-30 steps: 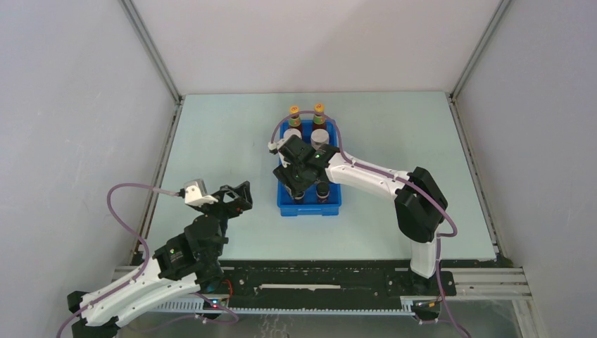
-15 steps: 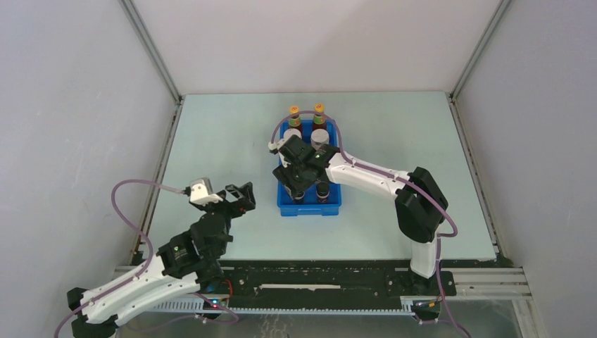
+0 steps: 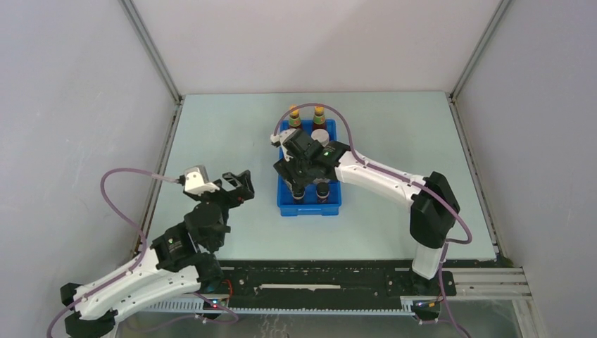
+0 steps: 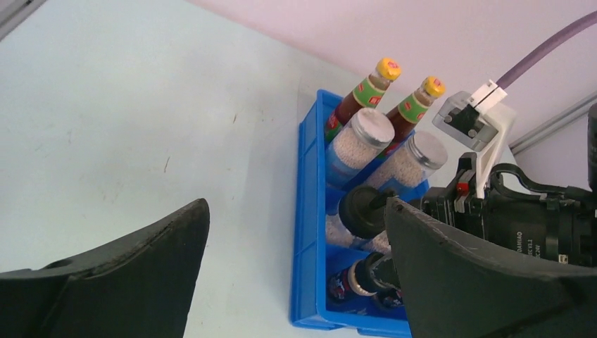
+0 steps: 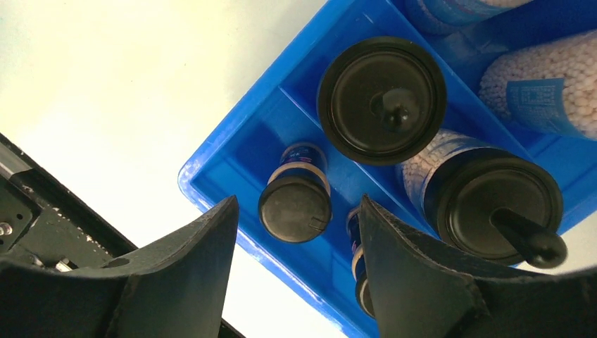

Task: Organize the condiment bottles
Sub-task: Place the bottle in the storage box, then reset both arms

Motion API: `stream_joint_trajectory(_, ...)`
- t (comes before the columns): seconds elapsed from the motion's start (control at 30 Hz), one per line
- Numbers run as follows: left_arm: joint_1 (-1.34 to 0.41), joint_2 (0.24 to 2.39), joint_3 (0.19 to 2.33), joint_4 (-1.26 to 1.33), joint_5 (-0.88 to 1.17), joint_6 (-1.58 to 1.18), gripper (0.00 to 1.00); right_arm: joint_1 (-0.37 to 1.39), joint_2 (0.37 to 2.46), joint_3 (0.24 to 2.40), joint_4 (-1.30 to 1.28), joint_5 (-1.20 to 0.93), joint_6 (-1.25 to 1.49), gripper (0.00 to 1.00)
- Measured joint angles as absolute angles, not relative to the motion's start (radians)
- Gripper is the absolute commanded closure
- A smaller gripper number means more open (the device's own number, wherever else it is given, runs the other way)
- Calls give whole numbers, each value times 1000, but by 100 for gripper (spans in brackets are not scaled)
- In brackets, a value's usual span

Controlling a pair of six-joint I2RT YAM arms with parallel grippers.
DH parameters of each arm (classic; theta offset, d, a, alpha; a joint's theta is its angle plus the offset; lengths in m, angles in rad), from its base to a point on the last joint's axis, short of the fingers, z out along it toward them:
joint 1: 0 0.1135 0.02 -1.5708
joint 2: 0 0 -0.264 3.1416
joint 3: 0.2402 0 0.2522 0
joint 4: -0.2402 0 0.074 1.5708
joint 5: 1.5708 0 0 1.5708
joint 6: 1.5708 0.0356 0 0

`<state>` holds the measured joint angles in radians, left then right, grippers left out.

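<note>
The condiment bottles stand in pairs in the blue tray [image 3: 310, 209]. At its far end are two red sauce bottles [image 4: 367, 90] with yellow caps, then two grey-lidded jars [image 4: 371, 128], then black-lidded jars [image 5: 381, 99], and at the near end tiny dark jars [image 5: 295, 206]. My right gripper [image 5: 299, 203] hangs open over the near end, its fingers either side of one tiny jar and not touching it; the other tiny jar is half hidden behind its right finger. My left gripper [image 4: 297, 208] is wide open and empty, high over the table left of the tray [image 4: 305, 211].
The pale table [image 3: 232, 134] is walled at the back and on both sides. The right arm [image 3: 380, 179] reaches over the tray from the right. A purple cable loops above the sauce bottles [image 3: 293, 115]. The near table edge [image 5: 28, 204] shows under the right wrist.
The right gripper's jaws have widened and its wrist has lifted slightly toward the tray's far end. The left gripper has shifted a little forward and up, still open.
</note>
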<state>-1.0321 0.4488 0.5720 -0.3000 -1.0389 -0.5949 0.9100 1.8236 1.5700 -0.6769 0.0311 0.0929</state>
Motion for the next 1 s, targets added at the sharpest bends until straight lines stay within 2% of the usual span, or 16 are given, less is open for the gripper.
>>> stream_joint_trajectory(0.4, -1032, 609, 730, -84, -1032, -275, 0, 916, 1714, 1593, -680, 89, 91, 28)
stream_joint_trajectory(0.7, -1027, 763, 940, 84, -825, 53, 0, 939, 1537, 1593, -673, 233, 67, 28)
stream_joint_trajectory(1.0, -1025, 781, 978, 124, -613, 176, 0, 979, 1296, 1550, -567, 418, 27, 28)
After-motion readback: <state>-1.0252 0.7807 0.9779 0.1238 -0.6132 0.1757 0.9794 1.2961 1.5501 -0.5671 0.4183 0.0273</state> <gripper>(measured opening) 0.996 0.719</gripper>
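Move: The small black-capped bottle already stands in the box's near left corner, straight below the right gripper, its middle some 7 cm down. Its twin stands about 7 cm to the right of it, level with it. The left black-capped jar is about 7 cm ahead of the bottle, the right one about 7 cm ahead and 7 cm right. From the left gripper the bottle lies roughly 6 cm ahead, 15 cm right and 18 cm below. Raise the open right gripper away from the placed bottle by some 23 cm, slowly at first, then faster and veering about 8 cm right over the box, swinging the fingers up from their downward slant. Meanwhile lift the empty left gripper about 18 cm and bring it some 9 cm right, towards the box's left side, tipping its fingers up and turning them clockwise by some 20 degrees; keep both open. ##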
